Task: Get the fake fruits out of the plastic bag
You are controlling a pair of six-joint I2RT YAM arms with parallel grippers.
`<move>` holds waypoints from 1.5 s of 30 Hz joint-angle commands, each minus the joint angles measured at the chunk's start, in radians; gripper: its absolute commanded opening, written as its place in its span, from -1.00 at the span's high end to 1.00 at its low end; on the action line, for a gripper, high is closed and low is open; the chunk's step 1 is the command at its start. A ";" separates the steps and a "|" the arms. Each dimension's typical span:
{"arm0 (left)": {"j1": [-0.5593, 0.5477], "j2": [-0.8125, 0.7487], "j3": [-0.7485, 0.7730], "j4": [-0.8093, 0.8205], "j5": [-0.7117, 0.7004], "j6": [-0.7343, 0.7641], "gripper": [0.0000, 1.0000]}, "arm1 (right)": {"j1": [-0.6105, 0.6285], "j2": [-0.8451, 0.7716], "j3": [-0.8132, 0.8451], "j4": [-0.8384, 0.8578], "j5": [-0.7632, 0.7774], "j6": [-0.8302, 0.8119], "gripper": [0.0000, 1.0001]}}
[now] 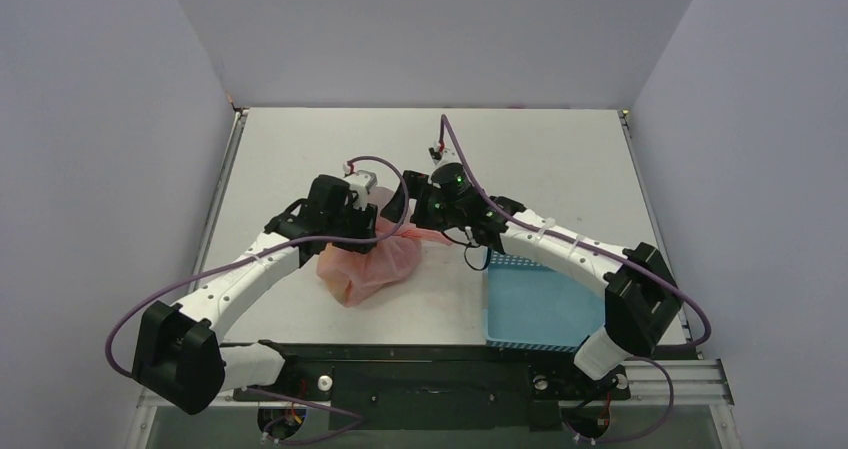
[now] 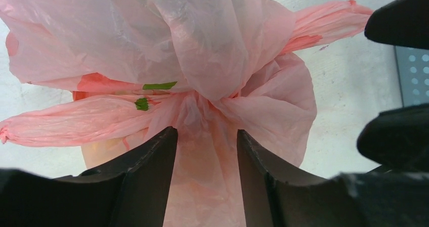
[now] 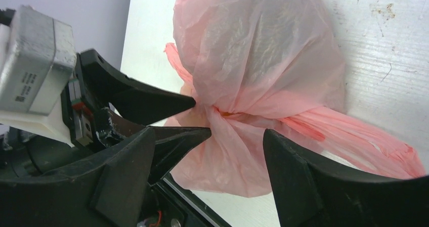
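Observation:
The pink plastic bag (image 1: 368, 261) lies bunched on the white table, its neck gathered tight, with twisted handles (image 3: 364, 143) sticking out sideways. The fake fruits are hidden inside it; only a pale orange-yellow shape (image 2: 101, 153) and some green bits show through the plastic. My left gripper (image 2: 206, 132) is open, its fingers (image 2: 152, 166) on either side of the gathered neck. My right gripper (image 3: 207, 136) faces it from the other side, open wide, with nothing between its fingers (image 3: 296, 171). In the top view, the left gripper (image 1: 378, 214) and the right gripper (image 1: 408, 205) meet over the bag's far end.
A blue perforated basket (image 1: 540, 304) stands to the right of the bag, under my right arm. Grey walls close in the table on the left, right and far sides. A black rail (image 1: 430, 354) runs along the near edge.

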 commanded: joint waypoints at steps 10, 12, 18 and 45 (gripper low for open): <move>0.052 -0.006 0.009 0.031 0.052 0.053 1.00 | 0.034 0.098 0.048 0.141 0.087 0.184 -0.40; 0.052 -0.021 0.001 0.037 0.055 0.057 1.00 | 0.051 0.146 0.097 0.098 0.089 0.167 -0.40; -0.073 -0.117 -0.068 0.094 -0.108 0.095 1.00 | 0.103 0.206 0.202 0.027 0.187 0.100 -0.41; -0.175 -0.199 -0.107 0.102 -0.575 0.102 1.00 | -0.067 0.055 -0.064 0.283 0.101 0.143 1.00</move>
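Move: From the left gripper, the bag's tied neck lies about 2 cm ahead, 3 cm to the right and 3 cm below; the full bag body is some 4 cm back, straight under the hand by about 8 cm. From the right gripper, the loose top flap of the bag is about 2 cm ahead, 4 cm left and 6 cm down, with the tied neck 3 cm left, level fore-and-aft and 9 cm below. Shut the half-open left gripper on the film beside the bag's neck, then draw it back and up about 3 cm, tilting the fingers up some 20 degrees, before easing left and slightly forward. Meanwhile reach the right gripper left and down over the top flap, pinch the flap shut, then pull it back to the right about 5 cm, still sinking at first, ending forward and slightly up. ##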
